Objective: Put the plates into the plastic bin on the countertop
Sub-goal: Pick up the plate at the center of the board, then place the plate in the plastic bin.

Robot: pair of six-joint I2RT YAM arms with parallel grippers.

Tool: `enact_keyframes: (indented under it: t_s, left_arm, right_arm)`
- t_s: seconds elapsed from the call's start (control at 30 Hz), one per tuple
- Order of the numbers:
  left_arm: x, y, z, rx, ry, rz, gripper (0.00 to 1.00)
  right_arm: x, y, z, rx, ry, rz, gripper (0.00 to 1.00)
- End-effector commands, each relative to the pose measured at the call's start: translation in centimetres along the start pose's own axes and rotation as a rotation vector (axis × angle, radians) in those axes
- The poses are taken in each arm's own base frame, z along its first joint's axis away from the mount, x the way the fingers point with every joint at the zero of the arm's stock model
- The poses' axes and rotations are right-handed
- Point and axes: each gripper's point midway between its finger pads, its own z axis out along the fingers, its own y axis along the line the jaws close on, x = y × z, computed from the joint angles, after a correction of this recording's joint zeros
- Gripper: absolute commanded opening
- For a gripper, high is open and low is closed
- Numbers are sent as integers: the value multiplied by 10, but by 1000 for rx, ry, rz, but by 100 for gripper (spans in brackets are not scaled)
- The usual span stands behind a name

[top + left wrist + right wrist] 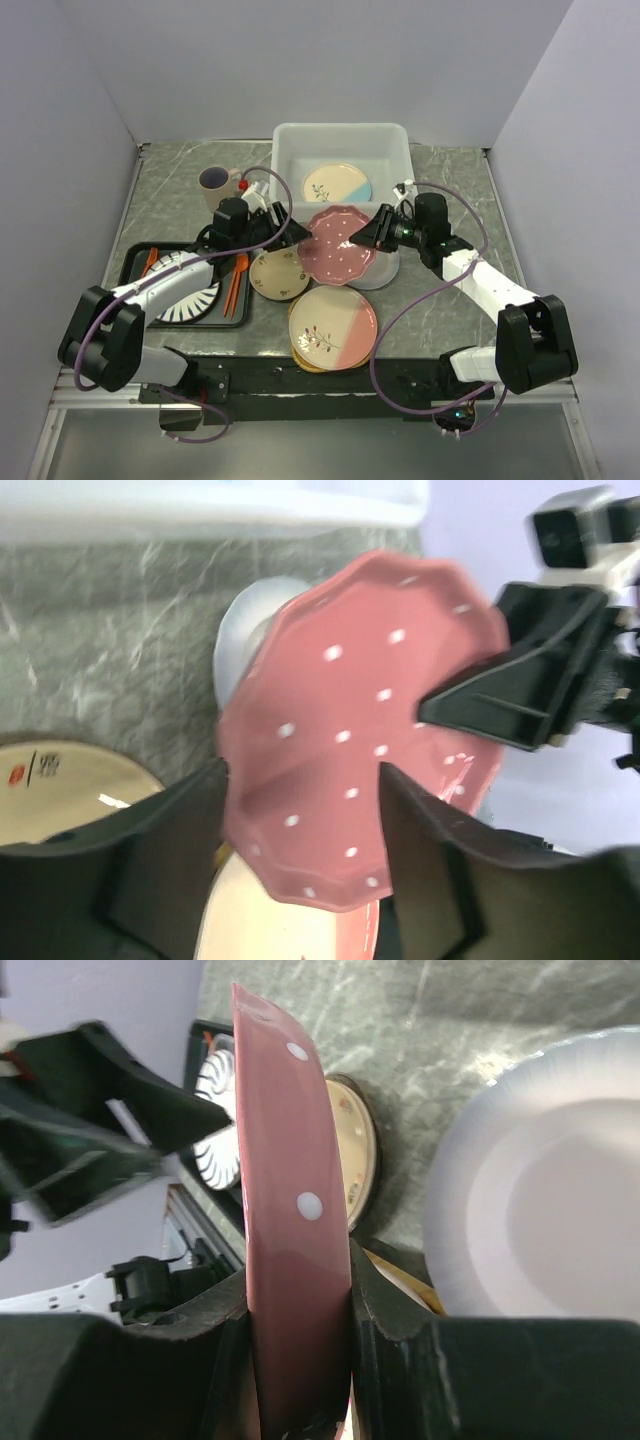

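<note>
A pink plate with white dots (340,245) hangs in the air just in front of the plastic bin (340,128). My right gripper (364,236) is shut on its right rim; in the right wrist view the plate (290,1160) stands edge-on, pinched at my right gripper (298,1295). My left gripper (300,232) is at the plate's left rim, open. In the left wrist view the plate (350,710) lies between the spread jaws of my left gripper (300,780). A cream-and-blue plate (337,184) lies inside the bin.
A white plate (388,270) sits under the held plate. A small tan plate (279,274) and a cream-and-pink plate (333,324) on an orange one lie nearer. At left are a black tray (135,262) with a striped plate (190,298) and orange utensils (236,285), and a mug (216,183).
</note>
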Motion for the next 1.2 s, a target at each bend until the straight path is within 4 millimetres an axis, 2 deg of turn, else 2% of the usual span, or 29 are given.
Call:
enact_keyframes:
  t_s: [0.0, 0.1, 0.23, 0.37, 0.97, 1.17]
  left_arm:
    - [-36, -50, -11, 143, -106, 74, 69]
    - [-36, -50, -10, 142, -103, 76, 75]
    - [-36, -49, -10, 139, -102, 76, 90]
    - [-38, -48, -11, 126, -110, 82, 99]
    - [-45, -44, -13, 88, -137, 100, 99]
    - [-49, -39, -16, 72, -159, 98, 99]
  right_arm:
    - [-8, 17, -2, -53, -30, -54, 0]
    - [-9, 18, -3, -54, -35, -54, 0]
    - [-10, 19, -4, -55, -39, -57, 0]
    - [-11, 20, -3, -55, -37, -58, 0]
    - [-18, 24, -1, -58, -40, -67, 0]
    - [-27, 29, 0, -54, -46, -80, 0]
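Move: The pink plate is pinched in my right hand, its middle some 5 cm left of that hand and about 1 cm back. From my left hand, already opening at its rim, the pink plate's middle lies roughly 6 cm right, 2 cm back and 2 cm lower. The bin's middle is about 17 cm ahead of my right hand, 3 cm left and 11 cm down. The white plate sits about 4 cm right and 4 cm back of my right hand, 13 cm down. I finish spreading my left fingers from partly to fully open and lift that hand about 3 cm, easing slightly forward with the fingertips tilting up some 5 degrees, clear of the pink plate's rim. My right hand keeps its pinch on the opposite side, sinks about 2 cm, mostly at the start, and then nearly stands still. ##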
